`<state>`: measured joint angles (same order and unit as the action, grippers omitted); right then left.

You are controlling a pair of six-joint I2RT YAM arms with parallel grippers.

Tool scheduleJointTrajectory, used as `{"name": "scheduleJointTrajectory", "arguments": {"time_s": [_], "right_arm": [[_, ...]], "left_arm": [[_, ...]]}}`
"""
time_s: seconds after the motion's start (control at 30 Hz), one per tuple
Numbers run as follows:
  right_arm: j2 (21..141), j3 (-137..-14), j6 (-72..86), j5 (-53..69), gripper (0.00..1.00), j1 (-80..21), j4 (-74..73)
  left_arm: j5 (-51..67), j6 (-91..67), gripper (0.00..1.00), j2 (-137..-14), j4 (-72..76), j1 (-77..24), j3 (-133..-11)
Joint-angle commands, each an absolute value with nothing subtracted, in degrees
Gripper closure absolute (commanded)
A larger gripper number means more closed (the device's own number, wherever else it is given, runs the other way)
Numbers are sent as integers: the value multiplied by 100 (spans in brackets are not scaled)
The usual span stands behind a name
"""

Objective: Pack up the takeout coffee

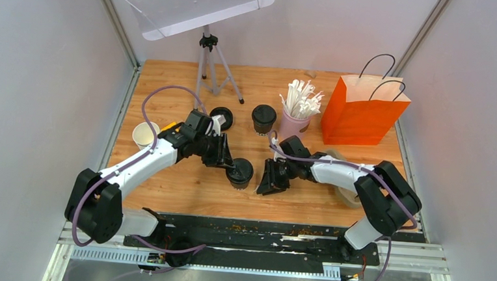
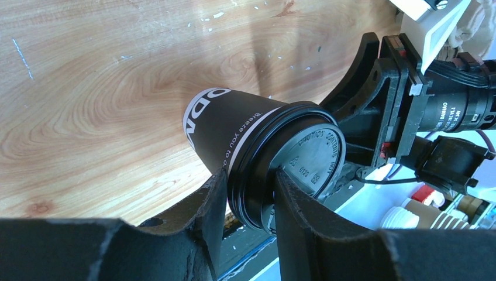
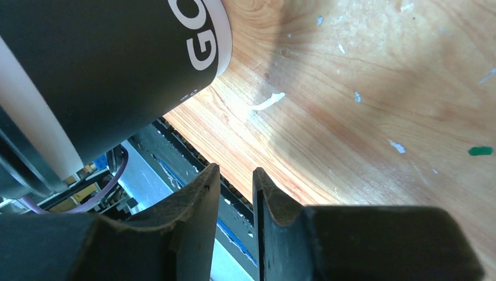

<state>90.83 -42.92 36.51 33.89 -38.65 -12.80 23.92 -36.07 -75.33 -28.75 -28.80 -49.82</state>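
A black-sleeved takeout coffee cup (image 1: pixel 239 172) with white lettering and a black lid (image 2: pixel 304 158) is at the table's front middle. My left gripper (image 2: pixel 250 187) is shut on the rim of that lid, one finger outside the rim and one on the lid's top. Whether the cup's base rests on the wood I cannot tell. My right gripper (image 1: pixel 271 180) hangs just right of the cup, its jaws a narrow gap apart with nothing between them; in the right wrist view the cup wall (image 3: pixel 105 70) is up and left of the fingers (image 3: pixel 205 193). A second lidded cup (image 1: pixel 263 117) stands farther back.
An orange paper bag (image 1: pixel 362 111) stands at the back right beside a pink cup of white straws (image 1: pixel 294 120). An open pale cup (image 1: pixel 144 134) is at the left, and a round black lid (image 1: pixel 221 118) behind my left wrist. A tripod (image 1: pixel 206 66) stands at the back. A brown pulp tray (image 1: pixel 348 197) lies partly under my right arm.
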Motion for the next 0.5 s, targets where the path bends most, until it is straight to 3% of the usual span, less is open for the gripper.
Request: {"name": "scheduleJointTrajectory", "arguments": {"time_s": [0.0, 0.23, 0.47], "right_arm": [[8763, -4795, 3187, 3091, 70, -3844, -1602], [8198, -5668, 2979, 2712, 56, -3851, -2611], [7975, -6566, 2778, 2191, 31, -4039, -3330]], "left_arm": [[2155, -3498, 59, -7547, -3182, -2909, -4812], [2727, -3878, 47, -7487, -2828, -2909, -5203], [2514, -3698, 32, -7362, -3257, -2909, -5987]]}}
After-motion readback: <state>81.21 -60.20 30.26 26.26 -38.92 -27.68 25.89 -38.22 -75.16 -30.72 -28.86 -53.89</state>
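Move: The lidded coffee cup stands between the hands. Its middle is about 3 cm right of the left hand, 1 cm back and 6 cm below, with those fingers at the lid's rim. From the lower right hand it is some 6 cm left, 4 cm ahead and 1 cm higher. A second lidded cup stands about 24 cm straight ahead of the right hand, and the pink straw pot 25 cm ahead and 9 cm right. Up beside the cup goes the right hand, climbing about 11 cm from low on its right side to around lid height while reaching some 5 cm forward; its fingers tip outward and open well. A beat later the left hand spreads its fingers too and lifts off the lid's rim by 2 to 3 cm, easing slightly right over the lid. ##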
